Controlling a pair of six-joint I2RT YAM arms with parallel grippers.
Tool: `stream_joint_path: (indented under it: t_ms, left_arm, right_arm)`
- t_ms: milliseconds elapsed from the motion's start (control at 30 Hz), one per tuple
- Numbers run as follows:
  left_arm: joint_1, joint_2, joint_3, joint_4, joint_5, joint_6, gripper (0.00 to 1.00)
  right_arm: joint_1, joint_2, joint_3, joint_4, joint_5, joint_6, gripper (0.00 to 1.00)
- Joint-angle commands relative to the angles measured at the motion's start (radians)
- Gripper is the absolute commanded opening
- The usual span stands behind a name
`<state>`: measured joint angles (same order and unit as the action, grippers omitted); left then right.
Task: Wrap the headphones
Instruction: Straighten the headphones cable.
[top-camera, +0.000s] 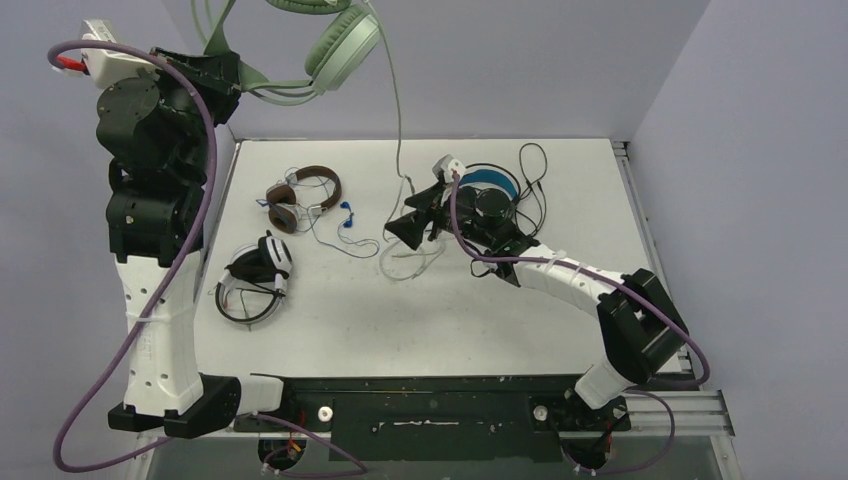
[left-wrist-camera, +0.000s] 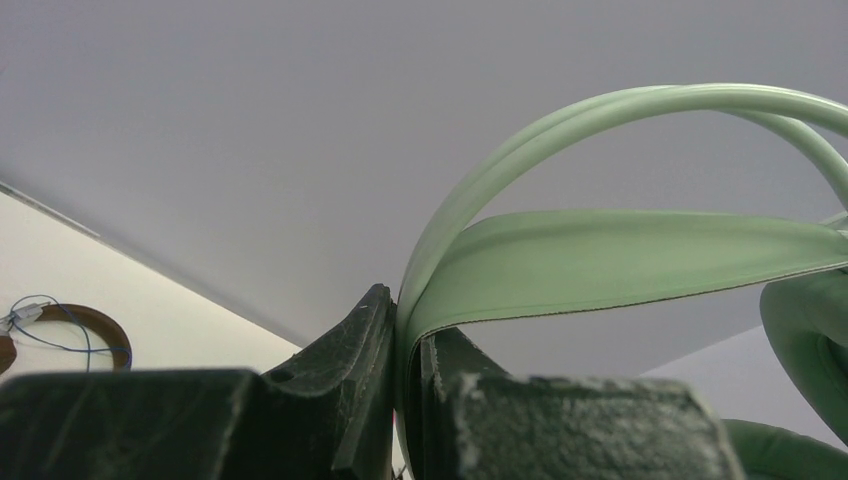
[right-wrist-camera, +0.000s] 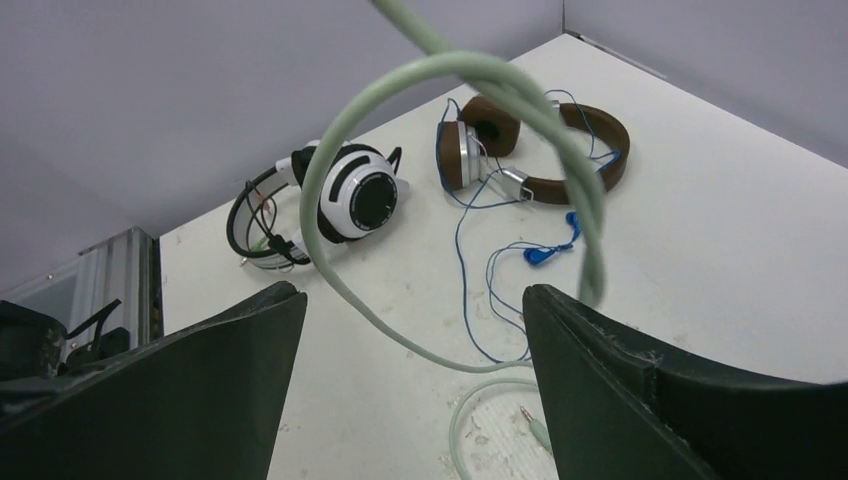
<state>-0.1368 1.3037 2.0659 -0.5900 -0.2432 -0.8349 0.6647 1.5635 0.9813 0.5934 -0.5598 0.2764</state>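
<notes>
High at the back left, my left gripper (top-camera: 222, 80) (left-wrist-camera: 405, 345) is shut on the headband (left-wrist-camera: 600, 250) of the mint green headphones (top-camera: 340, 50). Their green cord (top-camera: 397, 120) hangs down to a loose coil on the table (top-camera: 410, 262). My right gripper (top-camera: 400, 226) (right-wrist-camera: 412, 300) stands open well above that coil. The cord (right-wrist-camera: 450, 62) loops in front of it and runs between its fingers without being pinched. The cord's plug (right-wrist-camera: 535, 425) lies by the right finger. The brown headphones (top-camera: 300, 195) (right-wrist-camera: 560, 150), the white striped headphones (top-camera: 255, 275) (right-wrist-camera: 352, 200) and the black, blue-banded headphones (top-camera: 490, 195) lie on the table.
A thin blue cord with blue ends (top-camera: 345, 215) (right-wrist-camera: 545, 252) trails from the brown headphones towards the green coil. The black headset's cable (top-camera: 532, 170) loops behind my right arm. A grey wall closes the back and a rail (top-camera: 640, 230) runs along the table's right edge.
</notes>
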Motion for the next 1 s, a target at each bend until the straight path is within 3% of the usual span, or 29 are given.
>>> stream_joint_path:
  t_ms: [0, 333, 467, 533, 700, 933, 967]
  left_arm:
    - [-0.003, -0.002, 0.059, 0.115, 0.02, -0.068, 0.0]
    - [-0.003, 0.008, 0.049, 0.119, 0.018, -0.069, 0.0]
    - [-0.002, 0.014, 0.051, 0.113, 0.003, -0.06, 0.0]
    - [-0.002, 0.019, 0.06, 0.099, -0.031, -0.035, 0.0]
    - [-0.003, 0.082, 0.183, 0.023, -0.252, 0.12, 0.0]
    - [0.014, 0.057, 0.135, 0.126, -0.59, 0.322, 0.0]
    - [0.015, 0.054, 0.125, 0.142, -0.638, 0.354, 0.0]
  right_arm:
    - [0.009, 0.03, 0.078, 0.158, -0.04, 0.069, 0.81]
    - [0.025, 0.153, 0.244, 0.156, -0.012, 0.135, 0.66]
    - [0.027, 0.179, 0.274, 0.138, -0.014, 0.148, 0.38]
    - [0.026, 0.161, 0.258, 0.114, -0.002, 0.137, 0.33]
    - [-0.006, 0.042, 0.084, 0.103, 0.031, 0.099, 0.36]
    - [-0.13, -0.163, -0.151, 0.008, 0.018, 0.099, 0.21]
    - [-0.145, -0.198, -0.179, -0.013, 0.029, 0.095, 0.15]
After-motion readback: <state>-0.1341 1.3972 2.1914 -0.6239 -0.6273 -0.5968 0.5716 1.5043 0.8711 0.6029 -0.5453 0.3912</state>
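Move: The green cable, hanging from the green headphones in the left grip, passes the right fingertips about 5 cm ahead, 1 cm left and slightly above them. Its loose coil on the table lies some 22 cm below the right hand, 3 cm ahead and 1 cm right. The blue earbuds are 15 cm ahead and 14 cm left, the black headphones 19 cm ahead and 18 cm right, both at table height. From the left hand, that stretch of cable lies 9 cm ahead, 19 cm right and 30 cm below. Up, left and a little forward, some 6 cm in all, the right hand reaches to the hanging cable with its fingers closing, then reverses about 8 cm to the right while sinking, the fingers ending nearly shut; whether they pinch the cable can't be seen. Late on, the left hand, still gripping the headband, swings left and turns counter-clockwise. ##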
